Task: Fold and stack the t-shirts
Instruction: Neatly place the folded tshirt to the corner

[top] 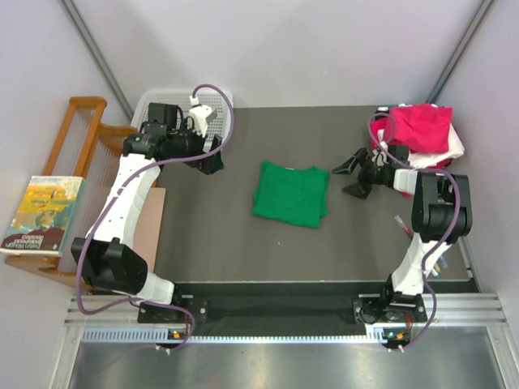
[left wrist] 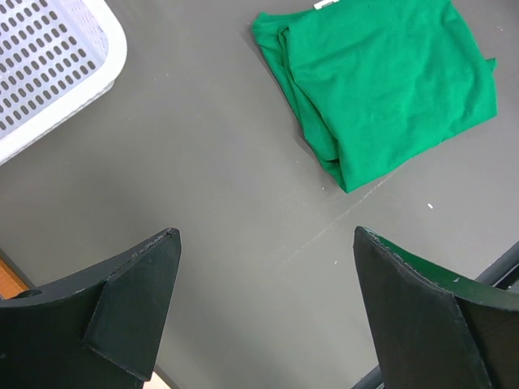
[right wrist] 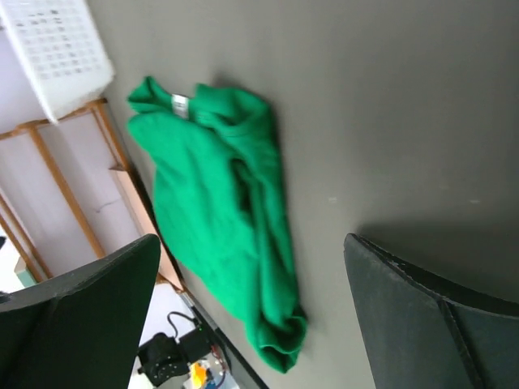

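A bright green t-shirt [top: 290,194] lies folded in the middle of the dark table. It also shows in the left wrist view [left wrist: 381,81] and in the right wrist view [right wrist: 211,211]. More t-shirts sit heaped at the back right corner: a magenta-pink one [top: 422,126] on top, a white one [top: 451,147] under it. My left gripper [top: 211,160] hovers left of the green shirt, open and empty [left wrist: 266,235]. To the shirt's right, my right gripper [top: 349,179] is open too, with nothing between its fingers [right wrist: 251,241].
A white mesh basket [top: 154,104] stands at the back left corner, also in the left wrist view [left wrist: 49,65]. A wooden rack [top: 81,130] with a book [top: 45,215] stands off the table's left side. Grey walls close in on both sides.
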Controlling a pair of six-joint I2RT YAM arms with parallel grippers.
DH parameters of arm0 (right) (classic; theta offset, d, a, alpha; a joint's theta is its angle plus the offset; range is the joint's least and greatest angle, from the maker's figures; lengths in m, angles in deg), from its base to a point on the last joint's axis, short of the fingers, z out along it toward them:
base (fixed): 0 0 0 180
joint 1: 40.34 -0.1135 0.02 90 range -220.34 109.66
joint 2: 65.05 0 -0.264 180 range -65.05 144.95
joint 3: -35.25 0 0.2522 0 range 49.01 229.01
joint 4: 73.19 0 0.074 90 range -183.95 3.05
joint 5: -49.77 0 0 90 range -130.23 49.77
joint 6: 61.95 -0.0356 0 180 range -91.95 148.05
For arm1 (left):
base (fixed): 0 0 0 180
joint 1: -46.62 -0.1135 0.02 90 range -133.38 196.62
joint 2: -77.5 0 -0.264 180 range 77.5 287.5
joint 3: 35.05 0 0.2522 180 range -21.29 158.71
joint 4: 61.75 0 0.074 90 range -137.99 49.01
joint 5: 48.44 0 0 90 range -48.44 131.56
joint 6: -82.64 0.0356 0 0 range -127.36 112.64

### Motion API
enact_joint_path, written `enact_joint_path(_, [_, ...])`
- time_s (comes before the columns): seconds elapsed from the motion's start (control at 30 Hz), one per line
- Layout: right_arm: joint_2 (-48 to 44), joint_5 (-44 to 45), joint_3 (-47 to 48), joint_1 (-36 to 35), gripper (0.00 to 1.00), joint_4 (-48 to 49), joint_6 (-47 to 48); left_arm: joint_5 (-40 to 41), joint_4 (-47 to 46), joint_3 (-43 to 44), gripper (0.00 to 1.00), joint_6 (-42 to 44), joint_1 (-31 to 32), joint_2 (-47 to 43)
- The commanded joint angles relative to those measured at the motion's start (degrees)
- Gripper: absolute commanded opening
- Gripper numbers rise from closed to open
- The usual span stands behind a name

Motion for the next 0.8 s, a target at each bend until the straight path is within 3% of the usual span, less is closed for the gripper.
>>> enact_joint_path(0.0, [1.7, -1.2, 0.9, 0.3, 0.95, 1.3, 2.2, -1.3, 0.8, 1.7, 0.92, 0.3, 0.0, -2.3])
enact_joint_path(0.33, [6.8, -0.7, 4.4, -1.3, 0.96, 1.8, 2.0, -1.6, 0.9, 3.0, 0.92, -0.1, 0.2, -1.5])
enact_joint_path(0.77, [12.2, -0.1, 8.0, -10.3, 0.96, 3.4, 1.3, -1.4, 0.8, 3.2, 0.92, -0.3, 0.3, -0.7])
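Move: The green t-shirt lies flat and folded, its middle some 14 cm left of the right hand, about 3 cm back and a few centimetres lower; its near edge is only about 4 cm off. The pile of pink and white shirts stands roughly 20 cm to this hand's right and 10 cm farther out, and the marker pens some 23 cm right and 18 cm back. From the high left hand the t-shirt is about 19 cm right, perhaps 3 cm back and 22 cm below. The lower finger of the wide-open right gripper comes up against the t-shirt's right edge near its far corner, the upper finger passing over the cloth. To get there the hand settles a last centimetre, then skims level over the table, first easing about 2 cm forward, then sweeping some 6 cm left while turning about 10 degrees counter-clockwise; the fingers stay open. ##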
